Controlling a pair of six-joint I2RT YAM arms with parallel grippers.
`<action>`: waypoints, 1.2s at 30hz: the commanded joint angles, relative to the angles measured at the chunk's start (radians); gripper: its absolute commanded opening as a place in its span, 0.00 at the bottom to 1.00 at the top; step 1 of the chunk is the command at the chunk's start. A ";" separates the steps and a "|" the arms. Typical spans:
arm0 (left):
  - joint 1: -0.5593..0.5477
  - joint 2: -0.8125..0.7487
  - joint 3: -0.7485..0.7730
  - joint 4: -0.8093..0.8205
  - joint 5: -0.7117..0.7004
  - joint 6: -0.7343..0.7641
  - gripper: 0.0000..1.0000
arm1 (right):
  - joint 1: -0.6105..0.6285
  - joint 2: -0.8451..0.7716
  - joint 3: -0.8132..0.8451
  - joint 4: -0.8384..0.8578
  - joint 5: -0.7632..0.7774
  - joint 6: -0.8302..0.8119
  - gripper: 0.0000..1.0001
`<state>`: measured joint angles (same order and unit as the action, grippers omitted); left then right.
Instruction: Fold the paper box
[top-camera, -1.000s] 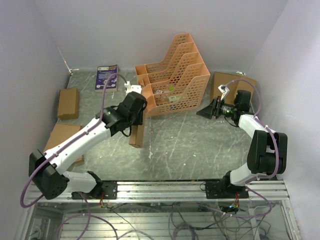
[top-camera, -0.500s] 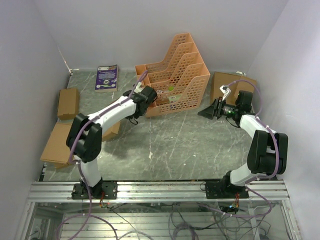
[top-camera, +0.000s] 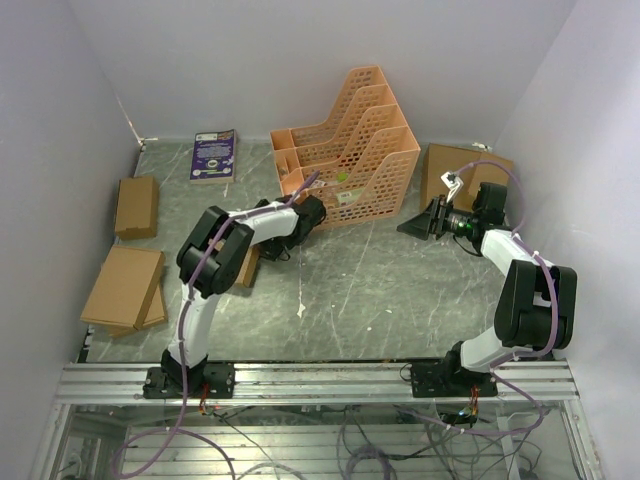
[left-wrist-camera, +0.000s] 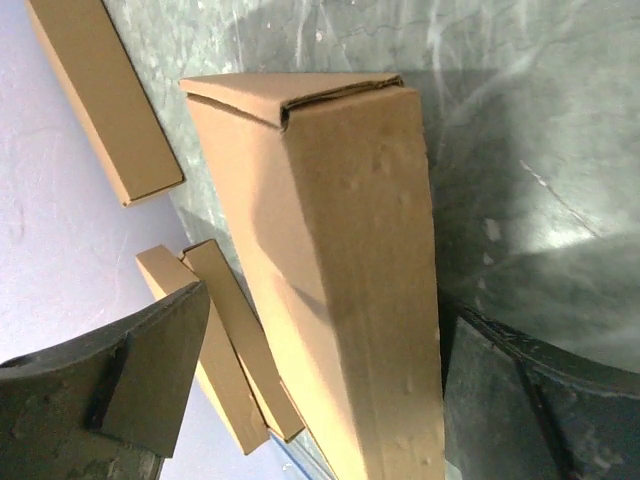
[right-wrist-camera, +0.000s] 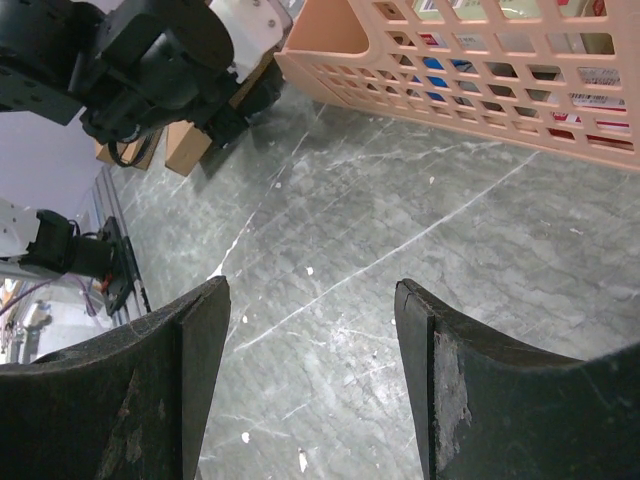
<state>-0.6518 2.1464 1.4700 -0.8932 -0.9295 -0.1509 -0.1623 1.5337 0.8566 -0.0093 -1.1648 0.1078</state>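
Observation:
The paper box (left-wrist-camera: 350, 250) is folded into a long, flat brown cardboard box lying on the table, its far end flap slightly open. My left gripper (left-wrist-camera: 325, 300) is open and straddles the box's near end, with a clear gap on the left side. From above, the box (top-camera: 247, 268) shows only partly beside the folded left arm, and the left gripper (top-camera: 273, 245) sits just in front of the rack. My right gripper (right-wrist-camera: 312, 290) is open and empty, hovering over bare table at the right (top-camera: 425, 220).
An orange lattice file rack (top-camera: 350, 150) stands at the back centre. Ready-made cardboard boxes lie along the left wall (top-camera: 135, 205), at the front left (top-camera: 125, 285) and at the back right (top-camera: 455, 170). A purple book (top-camera: 213, 153) lies at the back.
The left arm has folded in toward the rack and its jaws have opened off the paper box, which now lies on the table. The right gripper has barely moved.

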 joint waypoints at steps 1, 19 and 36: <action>-0.049 -0.097 -0.050 0.083 0.131 0.034 0.99 | -0.011 -0.015 0.007 0.002 -0.022 -0.009 0.66; 0.207 -0.653 -0.349 0.354 0.839 0.012 0.84 | 0.122 -0.083 0.010 -0.093 0.046 -0.192 0.24; 0.886 -0.445 -0.364 0.486 1.072 -0.137 0.33 | 0.942 0.440 0.493 -0.103 0.908 0.133 0.00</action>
<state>0.2386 1.6535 1.0367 -0.3592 0.1780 -0.3004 0.7269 1.8500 1.1957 -0.0921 -0.5201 0.0212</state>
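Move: Between the left hand's open, straddling fingers is the far end of the paper box, whose middle lies about 6 cm back and 2 cm lower; from the right hand it is some 39 cm left, 5 cm back and 13 cm down. From the left hand the small carton stands about 23 cm left and 5 cm ahead, the carton stack 26 cm left and 15 cm back. The orange rack is 15 cm ahead and 14 cm left of the right hand. Backing its open fingers low off the box, the left hand draws back and right about 5 cm each, then rises, swings some 20 cm left with a slight forward reach, and sinks beyond the box's left side, half closing and rolling its left side down. The right hand, after waiting, shuts empty and sweeps about 25 cm left towards the box, drawing back and sinking. ##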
